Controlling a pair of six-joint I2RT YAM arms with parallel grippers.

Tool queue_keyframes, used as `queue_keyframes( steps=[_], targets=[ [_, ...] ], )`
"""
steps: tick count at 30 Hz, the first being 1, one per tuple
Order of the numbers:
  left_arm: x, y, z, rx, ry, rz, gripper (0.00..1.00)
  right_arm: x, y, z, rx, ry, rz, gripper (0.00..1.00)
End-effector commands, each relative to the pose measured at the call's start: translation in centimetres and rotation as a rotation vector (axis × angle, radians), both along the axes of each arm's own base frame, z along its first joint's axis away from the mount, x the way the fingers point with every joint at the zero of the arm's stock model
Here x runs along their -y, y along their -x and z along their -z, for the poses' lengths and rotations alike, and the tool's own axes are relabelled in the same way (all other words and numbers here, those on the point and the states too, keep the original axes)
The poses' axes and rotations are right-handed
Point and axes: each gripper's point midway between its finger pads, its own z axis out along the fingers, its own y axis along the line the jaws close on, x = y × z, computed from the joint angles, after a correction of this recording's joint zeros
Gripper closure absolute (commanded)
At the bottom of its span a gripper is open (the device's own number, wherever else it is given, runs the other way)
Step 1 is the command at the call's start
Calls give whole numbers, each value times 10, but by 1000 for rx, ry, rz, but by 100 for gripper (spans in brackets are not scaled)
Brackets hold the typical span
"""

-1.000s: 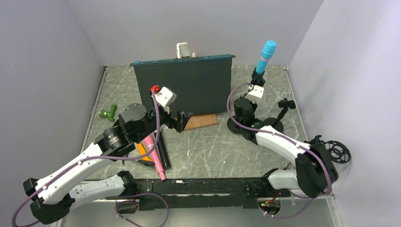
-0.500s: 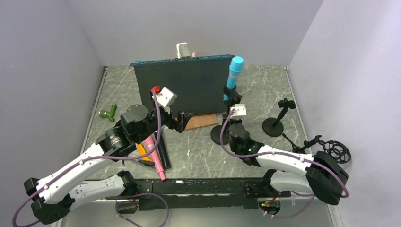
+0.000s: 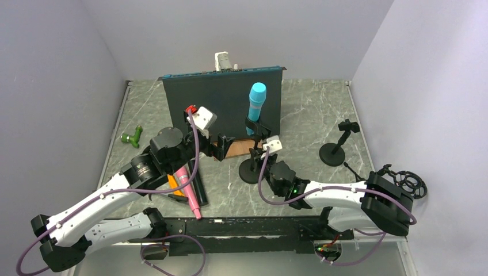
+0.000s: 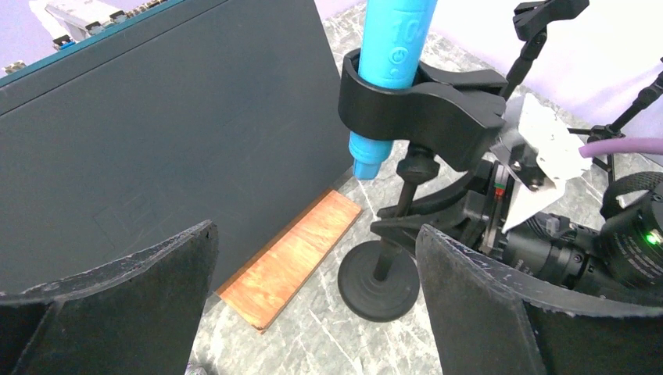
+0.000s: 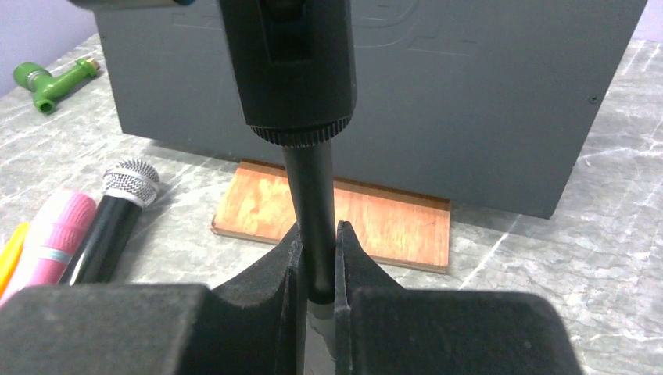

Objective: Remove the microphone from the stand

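A blue microphone point(image 3: 255, 102) sits upright in the black clip of a black stand point(image 3: 251, 171) near the table's middle; it also shows in the left wrist view point(image 4: 391, 70). My right gripper point(image 3: 257, 156) is shut on the stand's pole point(image 5: 316, 226), high up below its clip. My left gripper point(image 3: 223, 147) is open and empty, just left of the stand, jaws wide with the base between them in the left wrist view.
A dark upright board point(image 3: 221, 106) stands behind, with a wooden block point(image 3: 241, 148) at its foot. A second empty stand point(image 3: 335, 150) is at the right. A pink microphone point(image 3: 187, 187), a black microphone point(image 5: 109, 219) and a green fitting point(image 3: 132, 137) lie at the left.
My right gripper has dragged the stand with the blue microphone from the back right toward the middle, close to my left gripper. The left arm has barely moved.
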Motion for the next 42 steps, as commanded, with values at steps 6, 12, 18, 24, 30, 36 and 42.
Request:
queue_keyframes(
  steps=[6,12,18,24,30,36,42],
  targets=[
    [0,-2,-14,26,52,-10,1,5,29,42,-162,-1,-37,53],
    [-3,-2,-17,34,56,-18,1,16,36,33,-172,-6,-41,23],
    [-3,-3,-15,33,47,-26,1,35,47,7,-189,-33,-39,11],
    [-1,-1,-16,28,59,-7,1,52,58,-40,-173,-42,-64,1],
    [0,-2,-14,25,53,-12,1,48,59,-111,-101,46,-137,0],
    [1,-4,-10,20,42,-16,1,42,29,-169,-92,111,-166,0],
    [0,-5,-9,22,36,-22,0,37,3,-210,-99,62,-397,0]
  ],
)
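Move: The right hand is closed on the stem of the stand; the blue microphone, still in its clip, has its middle about 20 cm above that hand and 4 cm ahead, with no sideways offset. The round stand foot is some 14 cm below the hand, level with it and 1 cm left; the wooden block lies 9 cm ahead, 6 left and equally low, with the dark panel's middle 15 ahead, 10 left and 3 below. From the left hand the blue microphone is roughly 6 cm ahead, 10 right and 4 above. The right hand lets go of the stem, its fingers spreading from nearly shut to wide open as it backs off about 5 cm, edging right and dipping some 3 cm on the way. Then it climbs steeply alongside the stand, moving forward again near the top, and ends about 19 cm higher and 5 cm farther right, close beside the clip and the blue microphone with the open fingers turned slightly more to the left. ##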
